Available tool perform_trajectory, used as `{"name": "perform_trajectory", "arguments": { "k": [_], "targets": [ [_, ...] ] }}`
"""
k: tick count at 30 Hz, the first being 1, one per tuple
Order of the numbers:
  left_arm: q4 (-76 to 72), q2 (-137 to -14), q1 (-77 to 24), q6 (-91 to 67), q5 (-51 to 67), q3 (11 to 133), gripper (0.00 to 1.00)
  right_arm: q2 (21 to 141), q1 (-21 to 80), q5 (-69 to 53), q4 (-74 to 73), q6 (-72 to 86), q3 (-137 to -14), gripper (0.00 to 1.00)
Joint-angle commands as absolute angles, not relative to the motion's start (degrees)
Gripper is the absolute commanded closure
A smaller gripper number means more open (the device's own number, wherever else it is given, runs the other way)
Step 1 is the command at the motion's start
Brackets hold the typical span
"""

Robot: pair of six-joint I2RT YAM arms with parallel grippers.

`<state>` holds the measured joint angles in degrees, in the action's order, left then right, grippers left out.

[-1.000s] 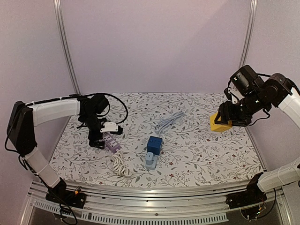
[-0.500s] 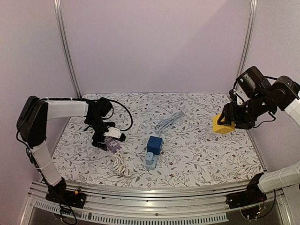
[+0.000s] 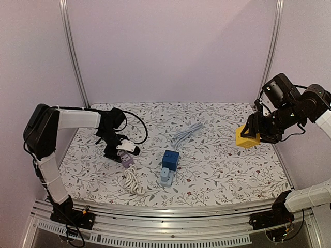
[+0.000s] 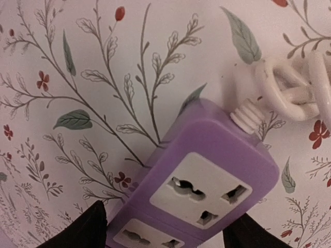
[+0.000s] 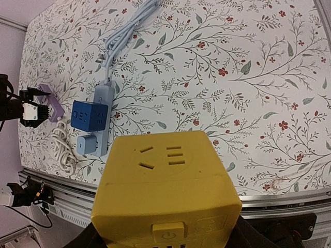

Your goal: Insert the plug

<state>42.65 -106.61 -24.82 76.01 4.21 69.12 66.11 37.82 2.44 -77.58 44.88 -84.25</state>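
Note:
A purple power strip point(image 3: 126, 159) with white sockets lies at the left of the flowered cloth. My left gripper point(image 3: 123, 153) is down over it. In the left wrist view the strip point(image 4: 207, 181) fills the space between my left gripper's point(image 4: 165, 233) dark fingers point(image 4: 93, 227), which are closing on its two long sides. My right gripper point(image 3: 254, 135) hangs above the table's right edge, shut on a yellow cube-shaped plug point(image 3: 244, 138). The right wrist view shows the plug's point(image 5: 165, 175) slotted face and power button, held in my right gripper point(image 5: 168, 240). Its prongs are hidden.
A blue cube point(image 3: 170, 158) and a small blue adapter point(image 3: 165, 177) sit on a pale blue strip point(image 5: 101, 111) mid-table, its grey-blue cable point(image 3: 189, 132) running back. The purple strip's white cable coil point(image 3: 132, 181) lies beside it. A metal rail point(image 3: 155, 212) edges the front.
My left gripper has settled lower over the purple strip and its jaws have narrowed around it. The right arm has drifted slightly right with the yellow plug.

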Motion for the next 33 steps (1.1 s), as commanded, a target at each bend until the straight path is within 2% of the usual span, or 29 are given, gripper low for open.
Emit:
{"name": "perform_trajectory", "arguments": {
  "k": [1,7,10,13,14,27,33],
  "targets": [
    [41.93,-105.57,-23.86,74.63,6.76,68.74,0.29,66.27,37.77,2.72,-78.5,45.48,-84.55,1.0],
    [41.89,-104.67,-23.82,72.39,6.38,67.79,0.46,66.87,37.72,2.44,-77.7,44.8,-84.38,1.0],
    [40.95,-104.01,-23.82,68.8,6.05,68.05,0.6,67.27,37.72,2.39,-77.3,44.49,-84.46,1.0],
    [40.02,-103.56,-23.98,62.99,3.96,68.38,0.85,67.32,37.73,2.35,-76.96,44.13,-84.46,1.0],
    [39.91,-103.55,-24.09,60.93,2.71,68.54,0.91,67.37,37.71,2.36,-76.78,43.96,-84.4,1.0],
    [47.12,-103.44,-23.14,31.73,-4.65,72.5,0.99,68.58,37.75,2.08,-73.73,41.19,-83.98,1.0],
    [55.26,-108.3,-20.28,14.42,-4.74,80.35,1.0,69.16,37.78,1.46,-72.35,40.31,-83.76,1.0]
  ]
}}
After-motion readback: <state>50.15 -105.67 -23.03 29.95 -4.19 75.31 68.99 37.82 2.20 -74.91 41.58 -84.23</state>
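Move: The left fingers are down astride the purple power strip near its corded end; its middle lies about 2 cm ahead and 2 cm to the left, about 1 cm below. The white cord lies roughly 13 cm back and 5 cm right of this hand, the blue cube some 21 cm right and 3 cm back. From the right hand, still holding the yellow cube, the strip is about 50 cm left, 15 cm ahead and 27 cm below. Left fingers pinch the purple strip, then carry it left and up about 5 cm, turning 50 degrees counter-clockwise. ##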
